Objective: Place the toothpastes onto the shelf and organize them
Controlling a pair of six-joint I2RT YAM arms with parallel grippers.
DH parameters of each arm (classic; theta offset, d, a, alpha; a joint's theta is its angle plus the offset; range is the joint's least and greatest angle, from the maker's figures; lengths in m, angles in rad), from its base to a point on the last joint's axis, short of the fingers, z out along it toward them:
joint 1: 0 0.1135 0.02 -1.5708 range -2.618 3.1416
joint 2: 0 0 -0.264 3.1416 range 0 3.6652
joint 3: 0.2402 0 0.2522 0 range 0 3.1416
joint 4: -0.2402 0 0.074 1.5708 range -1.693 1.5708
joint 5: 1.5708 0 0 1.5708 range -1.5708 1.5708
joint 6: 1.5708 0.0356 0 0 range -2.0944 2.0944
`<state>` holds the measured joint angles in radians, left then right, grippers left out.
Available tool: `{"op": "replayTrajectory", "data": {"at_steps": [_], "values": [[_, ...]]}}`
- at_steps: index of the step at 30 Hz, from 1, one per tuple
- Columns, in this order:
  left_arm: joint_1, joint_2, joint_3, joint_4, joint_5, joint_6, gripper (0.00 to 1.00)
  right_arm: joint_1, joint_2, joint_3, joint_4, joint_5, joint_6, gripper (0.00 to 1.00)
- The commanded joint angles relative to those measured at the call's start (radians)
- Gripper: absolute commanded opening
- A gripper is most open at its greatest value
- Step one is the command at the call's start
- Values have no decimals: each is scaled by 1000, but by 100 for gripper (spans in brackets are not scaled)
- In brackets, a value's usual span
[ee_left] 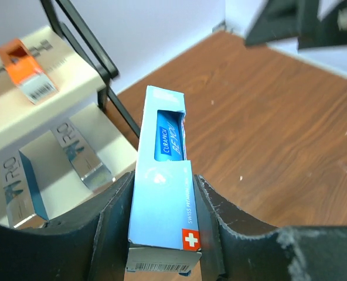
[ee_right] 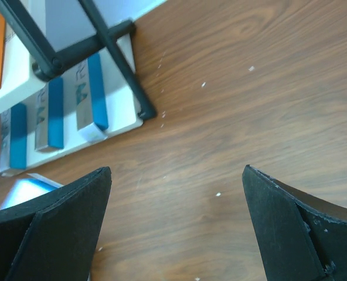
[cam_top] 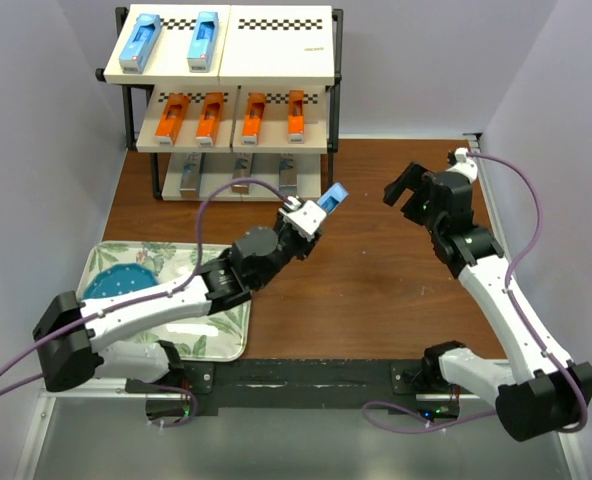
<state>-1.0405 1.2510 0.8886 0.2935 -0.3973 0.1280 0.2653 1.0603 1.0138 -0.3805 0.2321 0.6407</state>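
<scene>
My left gripper [cam_top: 311, 212] is shut on a light blue toothpaste box [cam_top: 332, 196], held over the wood just in front of the shelf [cam_top: 276, 40]. In the left wrist view the box [ee_left: 165, 175] sits lengthwise between the fingers [ee_left: 112, 216], its free end up the picture over bare wood, with the shelf to the left. Two light blue toothpastes [cam_top: 141, 42] lie on the top tier's left half, several orange ones [cam_top: 211, 115] on the middle tier, and three metallic dark blue ones [cam_top: 241, 172] on the bottom tier. My right gripper [cam_top: 408, 195] hangs open and empty to the right; only bare wood shows in its [ee_right: 176, 171] gap.
A leaf-patterned tray [cam_top: 216, 330] with a round blue plate [cam_top: 121, 282] lies at the near left, under the left arm. Pale walls close in both sides. The shelf's black leg [ee_right: 123, 70] and metallic boxes [ee_right: 94, 93] lie beyond the right gripper.
</scene>
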Motion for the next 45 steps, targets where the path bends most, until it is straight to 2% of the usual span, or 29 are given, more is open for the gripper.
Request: {"op": "replayTrajectory", "data": {"at_steps": [1,7,15,19,27,35,45], "values": [[40,-84,110,-19,66,-99,19,-5,-78,-29,55,118,-67,98],[109,-116,280,-68,98,-114,19,-6,-126,-60,34,165,-105,98],[203,-41,548,-57,106,-120,19,-8,-163,-78,17,170,-137,98],[250,85,689,-91,46,-120,21,-8,-177,-83,-9,158,-145,98],[393,321,1039,-227,23,-269,22,-8,-243,-100,-40,153,-183,98],[477,459,1167,-270,-31,-324,22,-8,-278,-116,-57,174,-236,98],[510,553,1239,-287,-44,-340,25,-9,-269,-127,-38,177,-299,98]]}}
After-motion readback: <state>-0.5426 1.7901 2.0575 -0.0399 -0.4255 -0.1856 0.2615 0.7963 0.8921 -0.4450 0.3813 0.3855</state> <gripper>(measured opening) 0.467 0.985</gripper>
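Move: On the top shelf, the free place for the blue toothpaste held in the left hand lies about 27 cm ahead of that hand, 10 cm left and 20 cm up. The last shelved blue toothpaste is level with that place, some 11 cm to its left. On the middle tier, roughly at hand height, two orange toothpastes lie 18 cm ahead, one 13 cm left and one 5 cm left. From the right hand the free place is about 23 cm ahead, 25 cm left and 22 cm up. Climbing about 27 cm and easing left, the left hand carries the blue toothpaste up past the front of the rack, then swings forward over the top shelf's right panel, sinking some 5 cm. It turns roughly 30 degrees counter-clockwise while rolling, ending with the fingers nearly straight ahead, their grip kept. The open, empty right hand backs off to its right. ##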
